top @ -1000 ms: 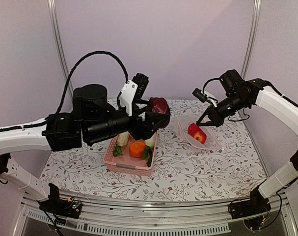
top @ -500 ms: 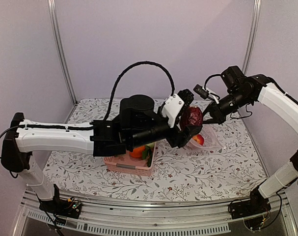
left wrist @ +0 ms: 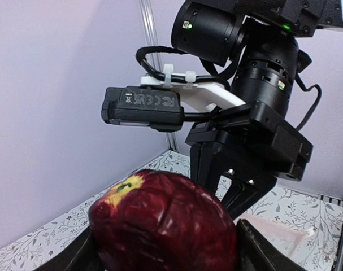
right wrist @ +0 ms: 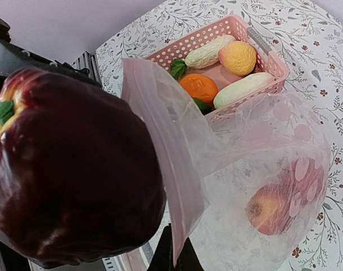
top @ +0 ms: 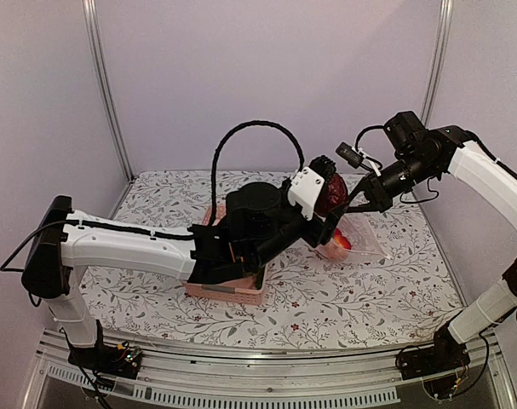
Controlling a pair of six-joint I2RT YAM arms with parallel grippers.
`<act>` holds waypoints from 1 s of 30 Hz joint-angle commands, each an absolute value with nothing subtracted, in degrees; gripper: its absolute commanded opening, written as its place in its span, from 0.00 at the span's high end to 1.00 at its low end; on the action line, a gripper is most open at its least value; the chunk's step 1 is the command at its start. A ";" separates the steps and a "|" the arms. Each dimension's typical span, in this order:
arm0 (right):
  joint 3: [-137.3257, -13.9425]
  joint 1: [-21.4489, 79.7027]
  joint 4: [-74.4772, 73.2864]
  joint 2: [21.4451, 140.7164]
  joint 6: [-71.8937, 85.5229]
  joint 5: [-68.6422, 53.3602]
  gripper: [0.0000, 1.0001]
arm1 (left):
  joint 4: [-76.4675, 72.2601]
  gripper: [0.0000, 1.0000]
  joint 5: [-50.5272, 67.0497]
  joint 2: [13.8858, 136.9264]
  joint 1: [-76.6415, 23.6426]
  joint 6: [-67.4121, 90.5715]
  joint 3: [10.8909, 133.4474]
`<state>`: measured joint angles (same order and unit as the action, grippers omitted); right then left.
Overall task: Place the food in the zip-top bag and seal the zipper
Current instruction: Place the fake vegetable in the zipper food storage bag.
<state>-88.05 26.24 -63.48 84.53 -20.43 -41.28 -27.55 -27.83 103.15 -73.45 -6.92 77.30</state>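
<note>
My left gripper (top: 330,203) is shut on a dark red toy fruit with a yellow-green top (top: 330,192), held up at the mouth of the zip-top bag (top: 362,244). The fruit fills the left wrist view (left wrist: 165,223) between my left gripper's (left wrist: 168,251) jaws, and shows in the right wrist view (right wrist: 69,169). My right gripper (top: 353,201) is shut on the bag's upper edge and holds the mouth up; its tips (right wrist: 174,251) pinch the zipper strip (right wrist: 165,164). A red apple (right wrist: 273,206) lies inside the bag (right wrist: 261,152).
The pink basket (right wrist: 216,29) stands left of the bag and holds an orange (right wrist: 198,88), a beige piece (right wrist: 208,52), a yellow-orange fruit (right wrist: 237,57) and a white radish (right wrist: 242,90). In the top view my left arm hides most of the basket (top: 224,290).
My left arm has swung right from above the basket to the bag's mouth, carrying the dark red fruit. My right gripper has lifted the bag's edge a little.
</note>
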 commanded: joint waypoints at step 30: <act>-98.39 25.49 -60.92 93.23 -15.66 -35.38 1.00 | -21.27 0.00 -43.72 104.00 -76.40 -4.93 86.40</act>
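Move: The mouth of the zip-top bag is about 5 cm ahead of my left hand, 2 cm to its right and 6 cm down; this hand still holds the eggplant. The apple already in the bag is about 6 cm ahead, 4 cm right and 23 cm below, and the pink basket 23 cm to the left, 2 cm ahead and 25 cm down. From my right hand, still pinching the bag's rim, the mouth lies some 3 cm ahead, 3 cm left and 2 cm below. I carry the eggplant forward and down into the bag's mouth with my left hand, about 5 cm out and 3 cm down, turning some 20 degrees counter-clockwise. On the way I open the fingers wide and let go of it, then rise nearly 4 cm, easing back slightly. My right hand keeps its pinch on the rim and shifts about 5 cm forward. ##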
